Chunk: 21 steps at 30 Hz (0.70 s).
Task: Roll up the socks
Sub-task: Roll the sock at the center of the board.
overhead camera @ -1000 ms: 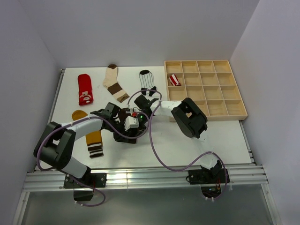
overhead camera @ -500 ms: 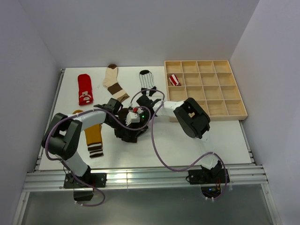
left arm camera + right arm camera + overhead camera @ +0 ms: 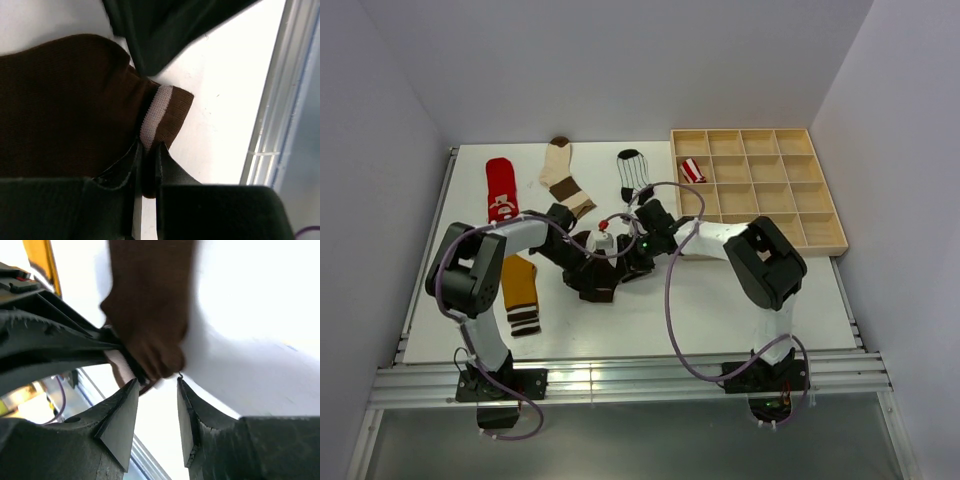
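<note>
The dark brown sock lies bunched on the white table between the two grippers, its pale-banded cuff turned up. My left gripper is shut on that cuff edge. My right gripper stands open just off the brown sock, nothing between its fingers. In the top view both grippers meet mid-table over the sock. Other socks lie flat: red with white pattern, cream-and-brown, white with black stripes, mustard. A red-white striped sock sits in a tray compartment.
A wooden tray with a grid of compartments stands at the back right. A metal rail runs along the table's near edge. Purple cables loop from both arms over the table's middle.
My right gripper opened and let go of the brown sock, and its arm swung right. My left gripper closed on the cuff, staying in place over the sock.
</note>
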Motion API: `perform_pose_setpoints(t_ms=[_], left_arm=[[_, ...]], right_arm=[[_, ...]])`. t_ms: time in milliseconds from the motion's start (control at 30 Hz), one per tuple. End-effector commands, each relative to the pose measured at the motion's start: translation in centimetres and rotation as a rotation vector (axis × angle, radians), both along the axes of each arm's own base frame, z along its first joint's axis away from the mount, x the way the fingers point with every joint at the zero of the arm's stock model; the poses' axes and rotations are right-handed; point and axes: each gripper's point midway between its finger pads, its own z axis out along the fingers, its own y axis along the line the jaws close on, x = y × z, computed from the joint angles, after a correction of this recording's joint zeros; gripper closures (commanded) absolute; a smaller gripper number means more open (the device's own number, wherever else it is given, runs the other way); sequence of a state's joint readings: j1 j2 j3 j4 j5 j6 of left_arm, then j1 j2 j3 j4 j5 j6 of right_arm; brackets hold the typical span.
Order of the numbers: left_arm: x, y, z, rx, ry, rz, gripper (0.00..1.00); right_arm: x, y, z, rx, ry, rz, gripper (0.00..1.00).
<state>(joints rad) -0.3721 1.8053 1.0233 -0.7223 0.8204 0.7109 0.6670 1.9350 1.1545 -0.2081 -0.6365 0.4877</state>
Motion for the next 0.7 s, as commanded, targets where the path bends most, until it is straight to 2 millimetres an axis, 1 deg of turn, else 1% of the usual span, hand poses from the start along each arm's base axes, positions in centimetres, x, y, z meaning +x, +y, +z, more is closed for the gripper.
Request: perform_pose_setpoints(t_ms=[0,33,67,100,133,167,200,233,267,300,333,367,400,433,467,500,533,600,633,667], left_arm=[[-0.3,1.5,-1.3,0.053,0.063,-0.011,1.00],[-0.1,1.5,-1.1,0.051,0.080,-0.007,1.00],[-0.3,1.6,-1.1,0.052,0.099,-0.014,1.00],[-0.4,1.8,-1.6,0.059,0.133,-0.011,1.00],[0.0,1.8,-1.6,0.061,0.143,-0.008,1.00],[-0.3,1.9,-1.6,0.066,0.176,-0.007,1.00],[-0.6,2.1,-1.9,0.066,0.212,-0.007,1.00],[-0.1,2.0,-1.7,0.058,0.219,-0.003,1.00],[-0.3,2.1,-1.6,0.061,0.246,0.004,1.00],[-0.3,2.3,-1.8,0.067,0.272,0.013,1.00],[0.2,2.2,-1.7,0.068,0.275,0.021,1.00],[0.4,2.2,-1.7,0.068,0.286,0.025,1.00],[-0.3,2.4,-1.8,0.079,0.341,0.025,1.00],[0.1,2.2,-1.6,0.069,0.345,0.022,1.00],[0.0,2.2,-1.5,0.068,0.370,0.023,1.00],[-0.4,2.3,-1.6,0.071,0.412,0.028,1.00],[-0.1,2.3,-1.6,0.073,0.416,0.028,1.00],[-0.1,2.4,-2.0,0.092,0.434,0.034,1.00],[0.0,2.3,-2.0,0.099,0.444,0.042,1.00],[0.0,2.4,-2.2,0.107,0.463,0.050,1.00]], right_arm=[[2.1,-0.5,2.3,0.011,-0.117,-0.096,0.56],[2.3,-1.0,1.9,-0.009,-0.137,-0.120,0.56],[2.5,-1.3,2.1,-0.018,-0.159,-0.138,0.56],[2.7,-1.5,3.1,-0.007,-0.190,-0.155,0.56],[2.4,-1.9,2.8,-0.011,-0.200,-0.165,0.56],[2.7,-2.2,3.8,-0.001,-0.236,-0.191,0.56],[2.8,-2.5,4.0,0.002,-0.252,-0.207,0.56],[2.5,-2.9,3.8,0.004,-0.271,-0.217,0.55],[2.4,-3.1,4.7,0.019,-0.305,-0.213,0.55],[2.5,-3.5,4.8,0.006,-0.333,-0.226,0.55],[2.0,-4.0,4.4,-0.010,-0.340,-0.224,0.55],[2.3,-3.8,5.9,0.024,-0.404,-0.213,0.55],[2.1,-3.7,6.1,0.016,-0.435,-0.209,0.55],[1.9,-3.6,6.3,0.009,-0.458,-0.196,0.54],[1.7,-3.4,6.7,0.001,-0.502,-0.162,0.54],[1.5,-2.6,7.3,-0.011,-0.547,-0.137,0.54],[1.1,-2.5,7.2,-0.046,-0.567,-0.116,0.54],[0.4,-1.5,6.8,-0.099,-0.639,-0.030,0.54],[-0.6,-0.1,7.3,-0.119,-0.680,0.020,0.54],[-1.0,0.5,6.4,-0.152,-0.702,0.078,0.54]])
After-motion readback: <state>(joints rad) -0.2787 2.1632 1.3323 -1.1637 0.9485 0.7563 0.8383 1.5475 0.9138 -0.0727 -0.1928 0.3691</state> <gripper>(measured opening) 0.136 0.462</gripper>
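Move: The left hand already pinches the brown sock's cuff, whose middle lies about 2 cm to its right, 2 cm back and 1 cm below; the orange sock is some 16 cm to its left and 2 cm back. From the right hand that cuff is about 6 cm left, 5 cm back and 3 cm down, and the striped white sock about 22 cm ahead, 3 cm right and 4 cm down. Open right hand rises about 5 cm, swings right then left again; left hand rolls, still pinching the cuff. ##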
